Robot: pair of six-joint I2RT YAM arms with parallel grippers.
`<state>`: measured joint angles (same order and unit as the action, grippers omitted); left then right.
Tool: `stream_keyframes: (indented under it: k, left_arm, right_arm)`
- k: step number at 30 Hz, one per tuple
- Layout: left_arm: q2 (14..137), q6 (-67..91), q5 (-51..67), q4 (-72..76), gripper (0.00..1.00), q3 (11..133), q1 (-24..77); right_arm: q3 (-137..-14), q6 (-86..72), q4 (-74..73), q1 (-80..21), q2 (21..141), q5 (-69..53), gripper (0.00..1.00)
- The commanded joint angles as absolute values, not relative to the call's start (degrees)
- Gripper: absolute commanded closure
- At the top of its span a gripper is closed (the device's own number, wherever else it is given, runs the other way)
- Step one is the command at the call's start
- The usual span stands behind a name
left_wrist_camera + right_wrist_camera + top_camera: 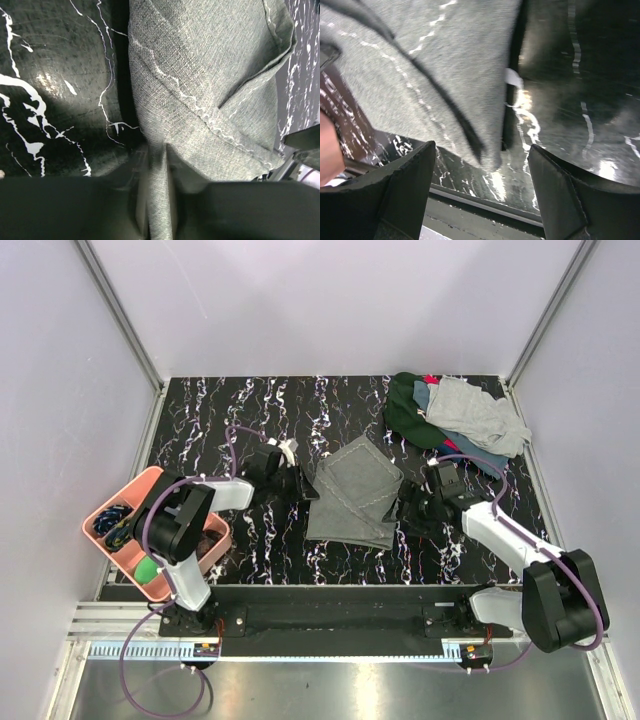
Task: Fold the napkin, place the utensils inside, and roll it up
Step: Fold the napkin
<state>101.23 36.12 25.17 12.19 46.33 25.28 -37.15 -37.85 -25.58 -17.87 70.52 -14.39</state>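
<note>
The grey napkin (352,495) lies folded in layers on the black marbled table, between the two arms. My left gripper (303,483) is at its left edge. In the left wrist view a narrow fold of the napkin (200,90) runs between the two pads, which are opening. My right gripper (412,502) is at the napkin's right edge. Its fingers (407,185) stand wide open with nothing between them, and the napkin's corner (445,90) lies just ahead. The utensils cannot be made out in any view.
A pink tray (100,508) with small dark items and a green ball sits at the left, beside the left arm's base. A heap of green, grey and blue cloths (455,415) lies at the back right. Metal rails border the table.
</note>
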Motion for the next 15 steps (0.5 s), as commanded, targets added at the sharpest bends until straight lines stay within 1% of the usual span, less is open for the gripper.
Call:
stream_keyframes:
  k: [1,2,3,4,6,9,11,12,15]
  left_arm:
    - [100.0,35.1,24.6,11.3,0.69,49.6,25.2]
    - [99.8,35.1,24.4,10.7,0.66,49.7,25.2]
    - [99.5,35.1,24.2,10.5,0.59,49.7,25.3]
    - [99.3,35.1,24.1,10.4,0.56,49.9,25.2]
    - [98.4,35.0,23.4,9.5,0.46,50.0,25.3]
    - [97.5,34.5,22.2,8.1,0.37,50.1,25.2]
    - [96.9,34.1,21.7,7.1,0.36,50.1,25.2]
    - [96.7,33.9,21.3,6.8,0.35,50.0,25.2]
    - [95.7,33.8,20.8,5.8,0.34,49.7,25.2]
  right_arm:
    - [-37.4,-38.4,-21.9,-20.2,70.8,-15.2,0.17]
    - [-37.3,-38.5,-21.9,-20.4,71.3,-15.1,0.19]
    - [-37.0,-38.4,-21.7,-20.6,71.6,-15.1,0.21]
    - [-36.9,-38.5,-21.7,-20.7,72.2,-15.1,0.22]
    - [-36.7,-38.7,-21.1,-21.3,72.8,-15.3,0.27]
    - [-36.8,-38.8,-20.5,-21.9,74.0,-15.1,0.3]
    - [-36.7,-38.8,-20.1,-22.1,75.0,-15.3,0.34]
    - [-36.7,-38.9,-20.1,-22.5,75.2,-15.4,0.39]
    - [-36.5,-39.4,-20.0,-23.1,75.5,-15.2,0.45]
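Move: The near-right corner of the folded napkin lies below the open right fingers, about 3 cm back, 2 cm to the left and 4 cm down. From that hand the napkin's middle is some 8 cm ahead and 8 cm left; the clothes pile is about 26 cm ahead and 13 cm right. The left hand already has the napkin's left edge between its fingertips, about 1 cm below the hand point, with the pink tray about 31 cm left and 10 cm back. Leftward by about 2 cm and then increasingly down by 1.5 cm, the right hand eases in over the napkin's near-right corner, its fingers starting to narrow around the corner without shutting. The left hand stays nearly in place at the left edge, spreading its fingers from almost shut to well open and rising about 1 cm as it lets go. ##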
